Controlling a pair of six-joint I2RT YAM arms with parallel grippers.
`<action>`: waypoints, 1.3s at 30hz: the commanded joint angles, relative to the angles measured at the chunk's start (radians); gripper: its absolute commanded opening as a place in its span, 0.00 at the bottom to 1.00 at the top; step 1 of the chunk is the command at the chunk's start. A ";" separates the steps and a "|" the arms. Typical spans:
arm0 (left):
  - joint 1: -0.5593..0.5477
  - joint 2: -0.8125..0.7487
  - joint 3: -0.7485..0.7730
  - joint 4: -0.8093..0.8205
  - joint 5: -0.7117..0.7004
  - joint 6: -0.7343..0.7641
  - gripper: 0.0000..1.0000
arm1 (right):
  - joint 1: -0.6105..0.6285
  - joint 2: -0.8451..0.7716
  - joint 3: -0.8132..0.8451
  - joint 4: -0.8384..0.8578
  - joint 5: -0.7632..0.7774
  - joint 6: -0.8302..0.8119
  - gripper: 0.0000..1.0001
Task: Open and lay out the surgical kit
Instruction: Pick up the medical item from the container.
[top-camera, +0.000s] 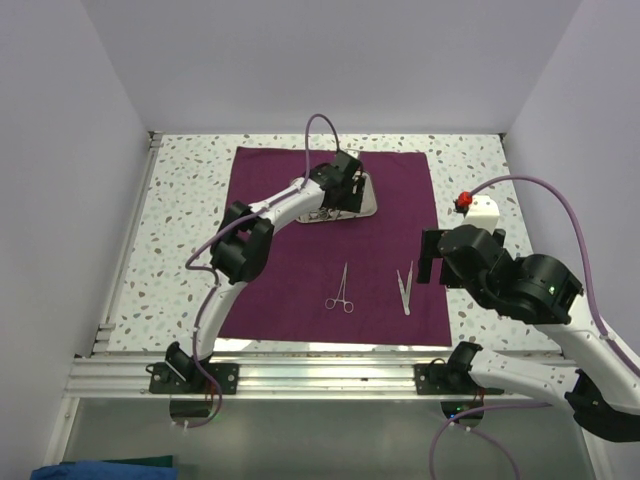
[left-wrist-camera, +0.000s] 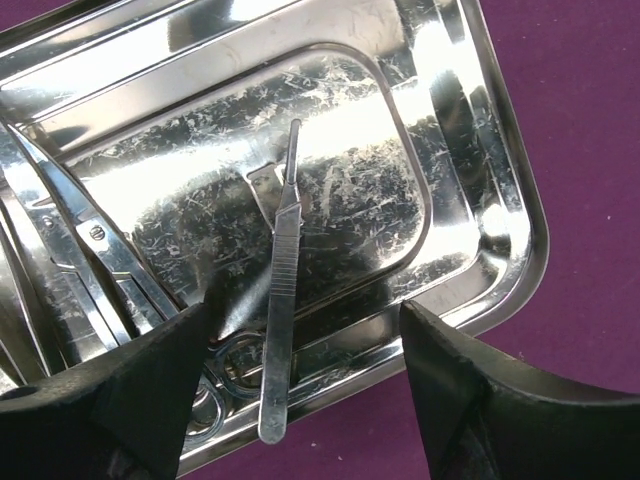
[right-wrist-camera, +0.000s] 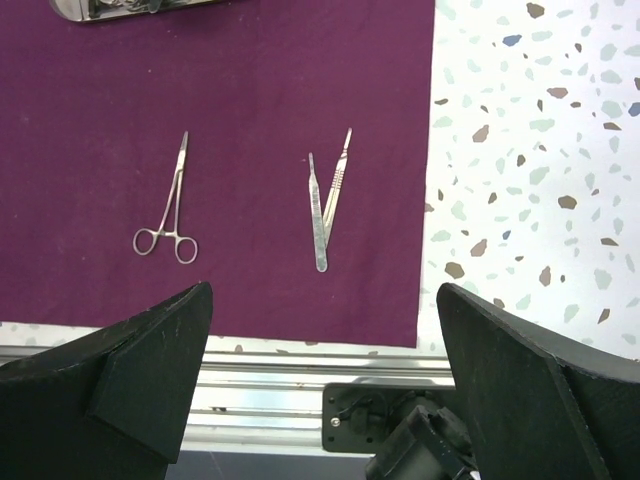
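The dark purple cloth (top-camera: 290, 270) lies spread flat on the table. The shiny steel tray (top-camera: 368, 203) sits on its far middle. My left gripper (top-camera: 345, 180) hovers over the tray, open and empty. In the left wrist view a scalpel (left-wrist-camera: 280, 290) lies across the tray (left-wrist-camera: 500, 200), its handle end over the near rim between my fingers, with ring-handled instruments (left-wrist-camera: 110, 260) at the left. Ring-handled forceps (top-camera: 341, 290) and two scalpel handles lie on the cloth's near half; they also show in the right wrist view, forceps (right-wrist-camera: 170, 205) and scalpel handles. My right gripper (top-camera: 432, 257) is open and empty at the cloth's right edge.
A speckled terrazzo tabletop (top-camera: 185, 200) surrounds the cloth. A metal rail (top-camera: 300, 375) runs along the near edge, seen also in the right wrist view (right-wrist-camera: 260, 380). White walls close in the left, far and right sides.
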 joint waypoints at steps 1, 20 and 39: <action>0.004 0.025 -0.035 -0.100 -0.013 0.020 0.77 | 0.002 -0.002 -0.001 -0.019 0.026 -0.010 0.98; -0.019 0.106 -0.004 -0.154 -0.052 0.047 0.18 | 0.002 -0.044 -0.031 -0.045 0.042 0.040 0.98; -0.019 0.065 0.256 -0.284 -0.100 0.066 0.00 | 0.003 -0.004 -0.035 0.062 0.034 0.000 0.98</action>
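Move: The medical item, a slim scalpel handle lying in the tray and pointing forward and slightly right, has its middle about 3 cm ahead of the left hand, level sideways and 1 cm lower, its rear half already between the open fingers. The scissors lie some 5 cm to the hand's left and 4 cm ahead; the tray's middle is about 3 cm left and 4 cm ahead. From the right hand, the item is roughly 33 cm forward, 17 cm left and 26 cm below. The scalpel handle is pinched by its rear half as the left fingers go from wide open to nearly shut, the hand settling under 1 cm lower and edging about 1.5 cm left, towards the scissors. It rolls some 10 degrees, its left side rising, and once shut, starts back up by roughly 1 cm with the grip kept. ##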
